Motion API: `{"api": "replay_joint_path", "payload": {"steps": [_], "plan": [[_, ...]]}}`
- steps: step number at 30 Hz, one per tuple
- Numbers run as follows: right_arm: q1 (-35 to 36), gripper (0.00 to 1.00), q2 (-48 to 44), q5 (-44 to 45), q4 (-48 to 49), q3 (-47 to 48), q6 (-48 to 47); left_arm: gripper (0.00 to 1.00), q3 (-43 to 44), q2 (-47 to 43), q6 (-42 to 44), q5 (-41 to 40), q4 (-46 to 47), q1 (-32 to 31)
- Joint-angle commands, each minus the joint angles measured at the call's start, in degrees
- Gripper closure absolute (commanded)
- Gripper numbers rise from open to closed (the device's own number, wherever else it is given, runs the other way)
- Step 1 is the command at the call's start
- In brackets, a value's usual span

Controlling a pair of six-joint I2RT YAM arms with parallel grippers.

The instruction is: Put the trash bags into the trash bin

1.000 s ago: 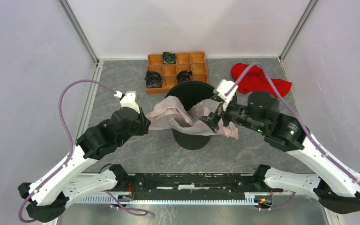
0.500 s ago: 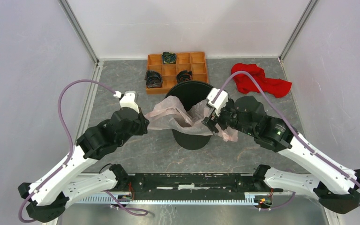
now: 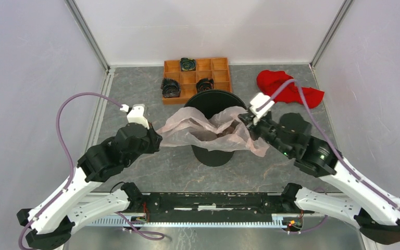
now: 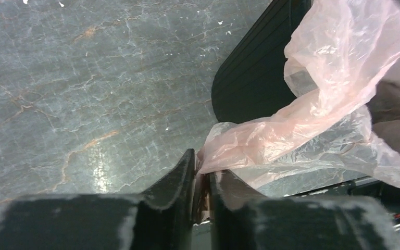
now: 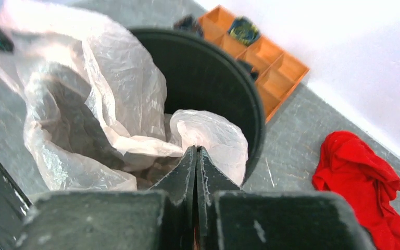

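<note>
The pale pink trash bag point(image 3: 198, 125) lies spread over the mouth of the black trash bin point(image 3: 213, 153), sagging into it and hanging over the front rim. My left gripper point(image 3: 158, 139) is shut on the bag's left edge, left of the bin. In the left wrist view the film point(image 4: 317, 104) runs from between the left gripper's point(image 4: 202, 169) fingers up to the bin point(image 4: 250, 78). My right gripper point(image 3: 246, 119) is shut at the bag's right edge by the bin's right rim. In the right wrist view its tips point(image 5: 196, 149) meet against the film point(image 5: 125, 78) above the bin point(image 5: 208, 67).
An orange compartment tray point(image 3: 221, 65) with dark coiled items stands just behind the bin, also in the right wrist view point(image 5: 286, 67). A red cloth point(image 3: 286, 88) lies at the back right, close behind my right arm point(image 5: 359, 177). White walls enclose the table.
The right gripper moved slightly right and back and just closed on the bag's right edge. The left gripper pulled slightly left. The bag now stretches wider across the bin's mouth.
</note>
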Motion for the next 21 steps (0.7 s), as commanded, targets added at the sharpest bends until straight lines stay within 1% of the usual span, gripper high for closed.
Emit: {"api": "replay_joint_path", "payload": {"steps": [1, 3, 6, 8, 9, 10, 11, 14, 18, 21], "plan": [[0.2, 1.0, -4.1, 5.2, 7.5, -0.4, 4.1, 0.72, 3.3, -0.1, -0.3, -0.2, -2.4, 0.1], [0.1, 1.0, -4.1, 5.8, 7.4, -0.5, 4.9, 0.56, 6.2, 0.2, 0.5, 0.3, -3.9, 0.1], [0.2, 1.0, -3.5, 5.8, 7.6, -1.2, 5.7, 0.3, 12.8, 0.9, 4.0, 4.0, -4.7, 0.1], [0.2, 1.0, -3.1, 5.8, 7.5, -1.4, 5.7, 0.15, 16.6, 1.5, 6.9, 7.4, -4.7, 0.1], [0.2, 1.0, -3.0, 5.9, 7.7, -1.6, 7.1, 0.08, 18.3, 2.0, 8.4, 9.0, -4.6, 0.1], [0.2, 1.0, -3.0, 5.8, 8.0, -1.7, 7.4, 0.04, 19.7, 2.5, 9.8, 10.2, -4.7, 0.1], [0.2, 1.0, -3.1, 5.8, 8.2, -1.8, 7.7, 0.0, 20.8, 3.2, 11.5, 10.6, -4.8, 0.1], [0.1, 1.0, -3.1, 5.8, 8.4, -1.6, 8.0, 0.0, 22.5, 4.6, 14.9, 11.5, -5.2, 0.1], [0.2, 1.0, -3.4, 6.1, 8.1, -1.3, 8.2, 0.0, 21.6, 5.1, 16.4, 11.0, -4.2, 0.1], [0.2, 1.0, -3.6, 5.9, 8.6, -1.4, 8.4, 0.0, 22.0, 7.5, 17.3, 11.4, -3.6, 0.2]]}}
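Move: My left fingers still hold the pink trash bag's left corner. The bag's middle lies about 16 cm to my left hand's right, 4 cm ahead and slightly below. The black trash bin under it is 17 cm right and 6 cm ahead, and the wooden organizer some 32 cm ahead and 11 cm right, on the table. From my right hand, gripping the bag's other side, the bag's middle is roughly 10 cm left and 9 cm below. I open my left fingers wide to let go of the bag's corner, then lift that hand straight up about 11 cm, easing a little back and right, while it tips up and turns clockwise some 15 degrees. My right hand keeps its shut grip on the bag's far side, rising about 4 cm and settling back partway with a slight roll. ##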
